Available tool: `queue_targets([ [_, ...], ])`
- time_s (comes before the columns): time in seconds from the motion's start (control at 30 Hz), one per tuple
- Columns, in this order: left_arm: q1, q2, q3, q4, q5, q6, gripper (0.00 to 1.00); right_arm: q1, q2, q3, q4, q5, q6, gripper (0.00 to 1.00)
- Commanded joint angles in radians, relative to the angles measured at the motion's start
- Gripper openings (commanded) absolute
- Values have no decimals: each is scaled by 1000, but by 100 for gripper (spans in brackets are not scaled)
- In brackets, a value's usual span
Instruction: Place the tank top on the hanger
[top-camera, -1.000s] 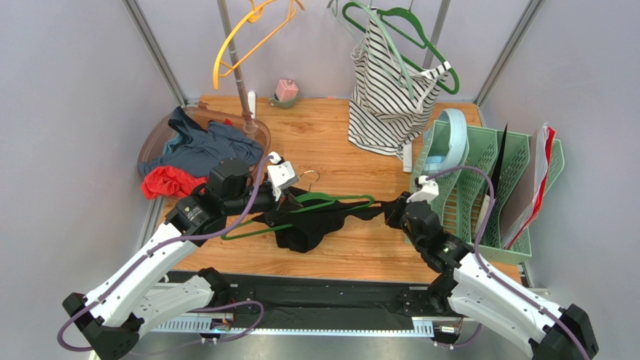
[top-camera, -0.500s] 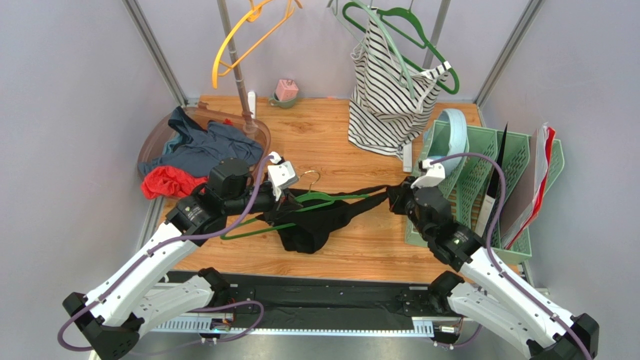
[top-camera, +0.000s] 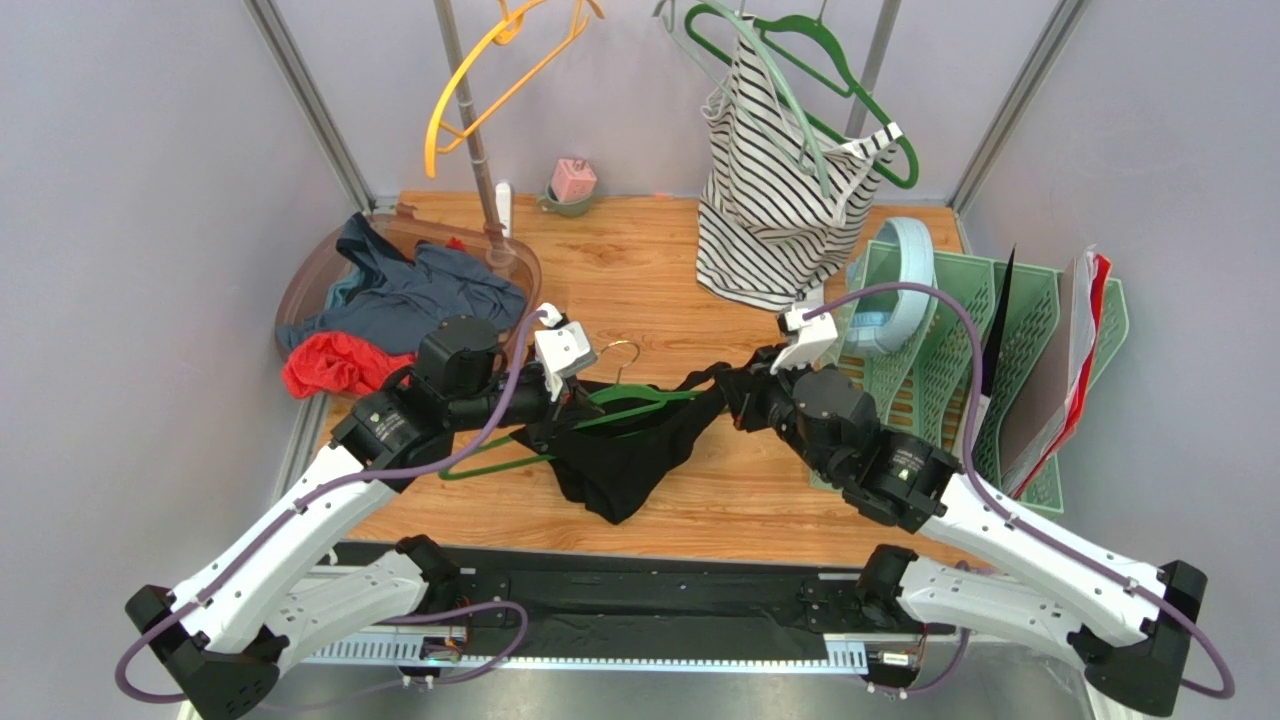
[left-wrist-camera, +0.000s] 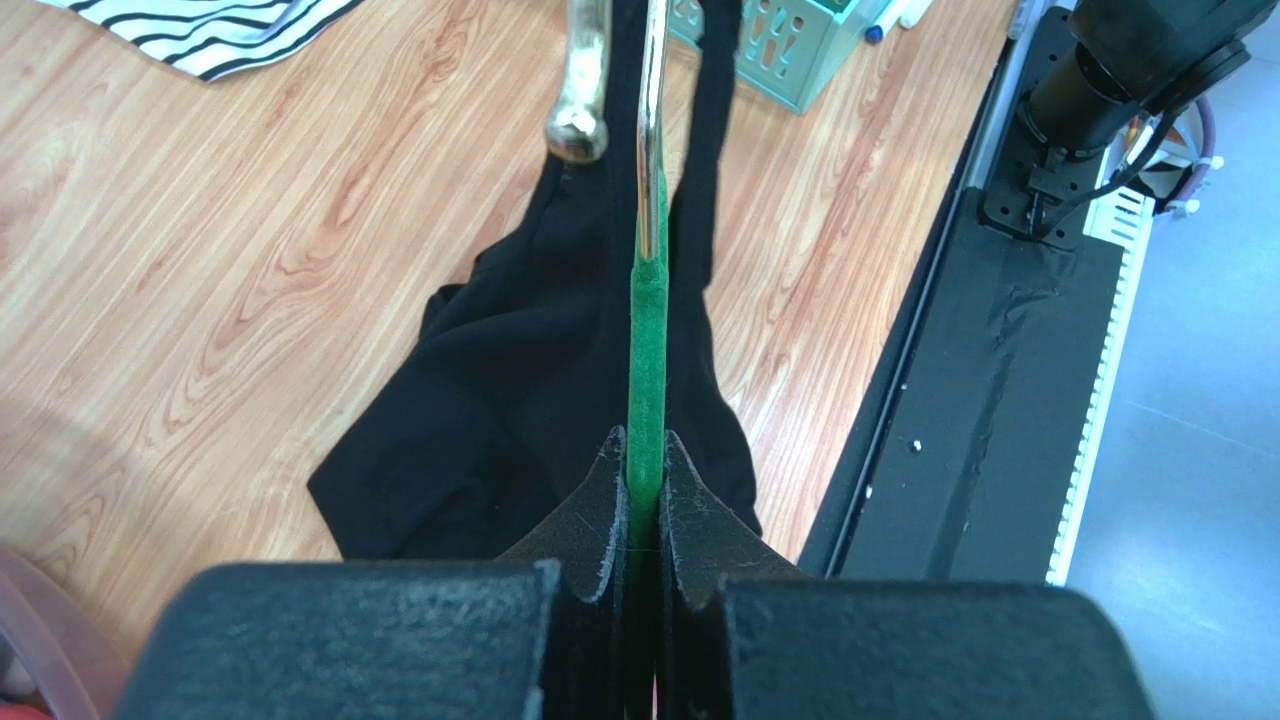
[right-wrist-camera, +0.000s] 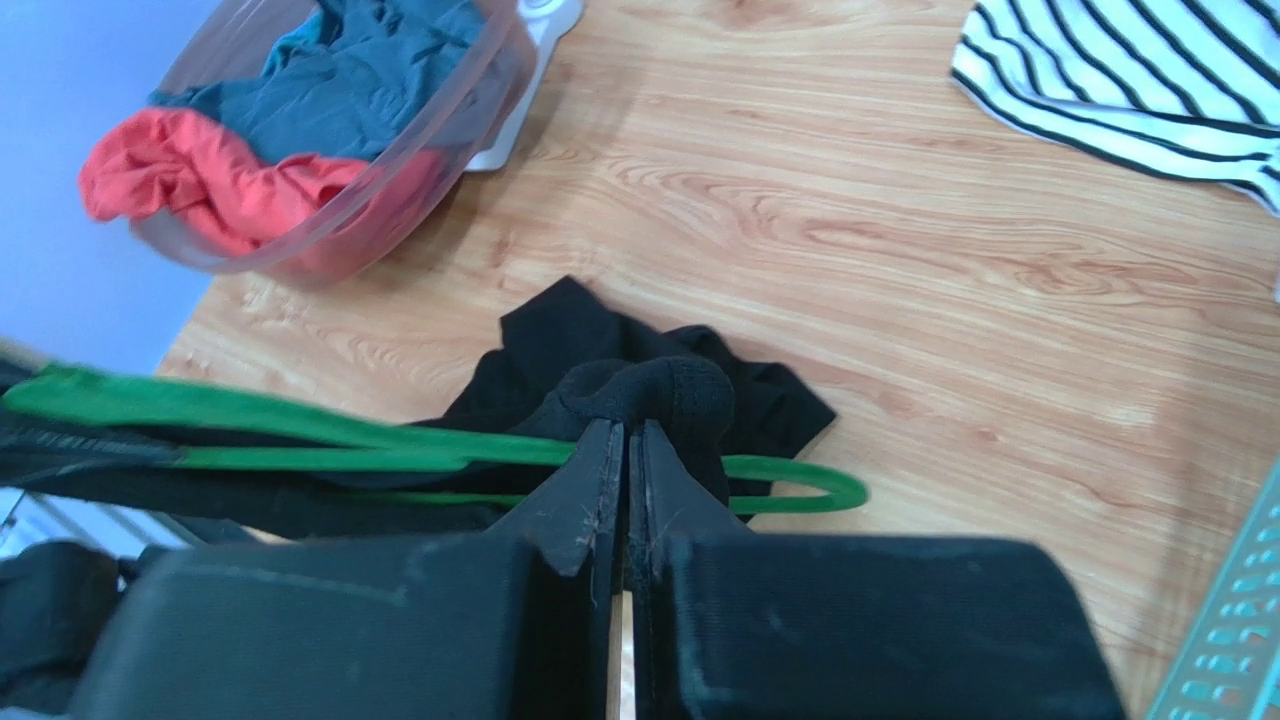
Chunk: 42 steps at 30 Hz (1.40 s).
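The dark green hanger (top-camera: 661, 399) hangs well above the table, and my left gripper (top-camera: 577, 402) is shut on its neck. In the left wrist view the green bar (left-wrist-camera: 646, 330) runs straight out from between that gripper's (left-wrist-camera: 643, 453) closed fingers, with the metal hook (left-wrist-camera: 576, 105) beyond. The black tank top (top-camera: 619, 458) droops under the hanger. My right gripper (top-camera: 736, 395) is shut on a bunched strap end of the tank top (right-wrist-camera: 646, 383), held against the hanger's rounded right tip (right-wrist-camera: 819, 488). The right gripper's (right-wrist-camera: 627, 438) fingers are pressed together on the fabric.
A clear tub (top-camera: 308, 270) at the left holds blue-grey and red garments. A striped top (top-camera: 781, 195) hangs at the back on a green hanger, with a yellow hanger (top-camera: 496, 68) on the pole. Mint-green racks (top-camera: 977, 360) stand at the right. A pink cup (top-camera: 571, 183) is at the back.
My right gripper has carried the strap leftwards, up to the hanger's right end. The tank top's body now sags lower under the hanger. The left arm has stayed still.
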Motion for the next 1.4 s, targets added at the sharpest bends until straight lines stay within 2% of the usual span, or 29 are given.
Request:
queue_targets([
  [0.0,-1,-11,4,31,0,20,0,69,10,42,-6,83,-5,0],
  [0.23,-1,-17,2,34,-11,20,0,80,17,22,-15,70,14,0],
  [0.4,-1,-28,-4,43,7,20,0,82,15,51,-35,45,-37,0],
  [0.57,1,-43,-16,66,47,18,0,82,12,98,-68,-68,-75,1],
  [0.63,1,-52,-21,75,72,18,0,80,18,123,-81,-131,-87,8],
  [0.67,1,-55,-21,77,75,17,0,80,20,134,-105,-147,-91,18],
  [0.73,-1,-68,-23,83,82,17,0,78,13,159,-124,-186,-110,29],
  [0.77,1,-74,-24,86,87,15,0,77,10,165,-133,-209,-129,44],
  [0.83,1,-92,-30,103,102,12,0,78,0,183,-154,-271,-170,57],
  [0.87,1,-98,-35,109,111,7,0,77,-2,212,-183,-288,-184,71],
  [0.97,2,-111,-41,129,162,-5,0,75,-14,277,-263,-328,-251,83],
  [1.07,27,-107,-32,137,257,-20,0,75,-65,291,-301,-289,-369,86],
  [1.1,39,-103,-29,141,338,-25,0,69,-80,289,-309,-289,-403,86],
  [1.2,90,-92,-9,146,459,-37,0,54,-135,270,-351,-380,-544,89],
  [1.37,139,-91,8,132,544,-26,0,22,-112,289,-459,-573,-606,88],
])
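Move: The tank top's strap is pinched in the right hand, and the hanger's right end that it goes over lies about 2 cm ahead, 3 cm right and some 4 cm below that hand. The tank top's body is roughly 15 cm to its left, level fore-and-aft and 16 cm lower; the hanger's hook is about 14 cm left and 5 cm ahead, near hand height. From the left hand, which grips the hanger, that end lies some 21 cm right, 2 cm ahead and 4 cm lower. The strap is first eased a little back, left and down over the hanger's right arm, still pinched; then the right fingers open wide and let go, and that hand withdraws back and up, about 8 cm back in all, turning some 30 degrees counter-clockwise. The left hand keeps its grip on the hanger and, late on, draws it about 4 cm back and 3 cm up, turning slightly clockwise. ##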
